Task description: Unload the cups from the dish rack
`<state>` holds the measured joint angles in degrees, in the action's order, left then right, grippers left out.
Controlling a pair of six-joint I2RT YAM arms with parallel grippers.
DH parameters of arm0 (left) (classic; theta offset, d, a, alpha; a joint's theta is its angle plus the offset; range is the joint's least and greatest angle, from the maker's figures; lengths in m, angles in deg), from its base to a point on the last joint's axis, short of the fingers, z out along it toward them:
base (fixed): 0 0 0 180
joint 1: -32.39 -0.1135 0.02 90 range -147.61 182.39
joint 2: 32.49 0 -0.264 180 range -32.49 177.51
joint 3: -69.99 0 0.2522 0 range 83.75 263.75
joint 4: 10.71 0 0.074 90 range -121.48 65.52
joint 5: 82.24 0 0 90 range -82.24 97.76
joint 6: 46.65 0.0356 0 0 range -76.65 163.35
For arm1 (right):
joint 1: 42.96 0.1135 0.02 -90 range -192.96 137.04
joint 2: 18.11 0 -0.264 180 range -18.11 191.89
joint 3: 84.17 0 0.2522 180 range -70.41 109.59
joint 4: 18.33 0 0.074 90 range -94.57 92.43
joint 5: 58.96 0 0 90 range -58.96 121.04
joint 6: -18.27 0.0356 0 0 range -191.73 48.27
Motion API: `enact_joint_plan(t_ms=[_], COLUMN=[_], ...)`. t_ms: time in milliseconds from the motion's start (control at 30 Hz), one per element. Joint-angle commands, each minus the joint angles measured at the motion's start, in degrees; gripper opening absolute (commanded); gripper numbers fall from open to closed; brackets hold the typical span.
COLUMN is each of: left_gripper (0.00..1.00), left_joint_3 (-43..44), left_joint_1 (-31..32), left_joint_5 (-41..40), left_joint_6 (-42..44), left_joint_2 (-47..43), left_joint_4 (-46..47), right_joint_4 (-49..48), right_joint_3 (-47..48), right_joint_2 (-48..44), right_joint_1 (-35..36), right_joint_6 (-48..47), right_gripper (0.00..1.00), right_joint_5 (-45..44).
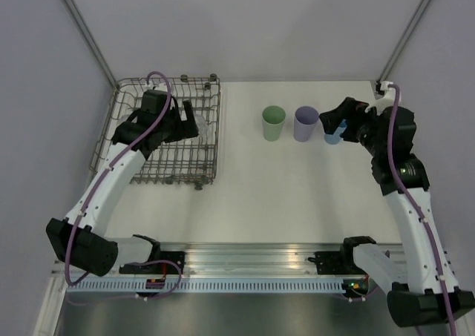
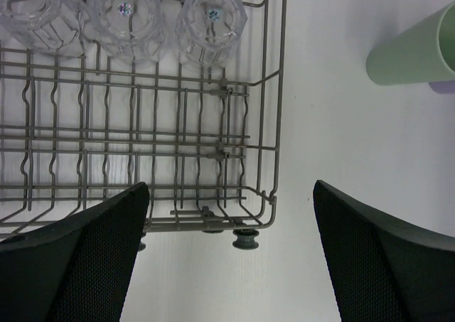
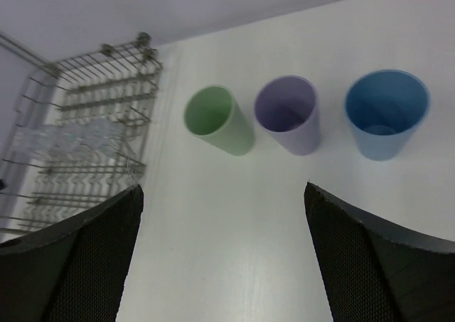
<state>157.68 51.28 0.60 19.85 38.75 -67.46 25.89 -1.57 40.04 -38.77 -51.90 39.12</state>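
Note:
The grey wire dish rack [image 1: 167, 165] stands at the far left. Four clear cups [image 2: 128, 16] stand upside down in a row inside the rack [image 2: 142, 129]. My left gripper [image 1: 189, 121] hovers open and empty over the rack's right part, with its near right corner between the fingers [image 2: 231, 258]. The pale green cup [image 1: 273, 122], lavender cup [image 1: 306, 122] and blue cup [image 1: 332, 136] stand upright in a row on the table. My right gripper [image 1: 338, 121] is open and empty above the blue cup. Its wrist view shows the green [image 3: 217, 119], lavender [image 3: 288, 114] and blue [image 3: 386, 112] cups beyond the fingers [image 3: 222, 258].
The rack [image 3: 99, 87] with blurred clear cups [image 3: 71, 141] shows at the left of the right wrist view. The green cup [image 2: 412, 52] shows at the right of the left wrist view. Grey walls close the back and sides. A metal rail runs along the near edge [image 1: 245, 265].

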Motion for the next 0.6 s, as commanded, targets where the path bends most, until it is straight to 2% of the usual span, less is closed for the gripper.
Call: enact_joint_plan(t_ms=[0, 100, 267, 400, 567], left_gripper=[1.00, 1.00, 1.00, 1.00, 1.00], left_joint_3=[6.6, 11.2, 18.0, 23.3, 27.0], left_joint_1=[0.4, 0.4, 0.4, 0.4, 0.1], left_joint_5=[0.0, -1.3, -2.9, -5.8, -7.9], left_joint_6=[-1.6, -0.8, 1.3, 3.6, 4.6], left_joint_2=[6.2, 13.0, 22.3, 29.6, 36.7], left_joint_4=[-0.2, -0.8, -1.0, -1.8, -2.4], right_joint_4=[-19.4, -25.0, -36.0, -35.5, -25.4], right_joint_3=[-7.7, -13.8, -22.8, -26.0, -23.2], right_joint_2=[-8.1, -12.4, -14.0, -16.6, -18.9], right_joint_1=[-0.1, 0.0, 0.0, -0.1, 0.0], right_joint_6=[14.0, 21.4, 33.6, 32.9, 25.9], right_gripper=[0.98, 0.98, 0.98, 0.98, 0.98], right_joint_5=[9.6, 17.6, 31.5, 32.9, 30.5])
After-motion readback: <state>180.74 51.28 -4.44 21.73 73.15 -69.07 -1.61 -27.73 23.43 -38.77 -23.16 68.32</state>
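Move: The left hand, empty, has the rightmost clear glass about 14 cm ahead, 4 cm to its right and some 16 cm below. A second glass stands about 8 cm to the left of that one; the rack's right side runs about 7 cm to the right of it; the green cup is 24 cm to its right. From the right hand that glass lies about 14 cm ahead, 42 cm left and 24 cm below; nearer are the blue cup, 13 cm ahead and 4 cm right, and the purple cup, 13 cm ahead and 7 cm left, both 26 cm below. Forward about 12 cm, first nearly level and then sinking some 8 cm, the left hand reaches over the rack towards the rightmost glass, tipping further down with its fingers still wide open. Meanwhile the empty, open right hand swings left and back from the blue cup, its left side rolling up some 30 degrees as it turns counter-clockwise. ##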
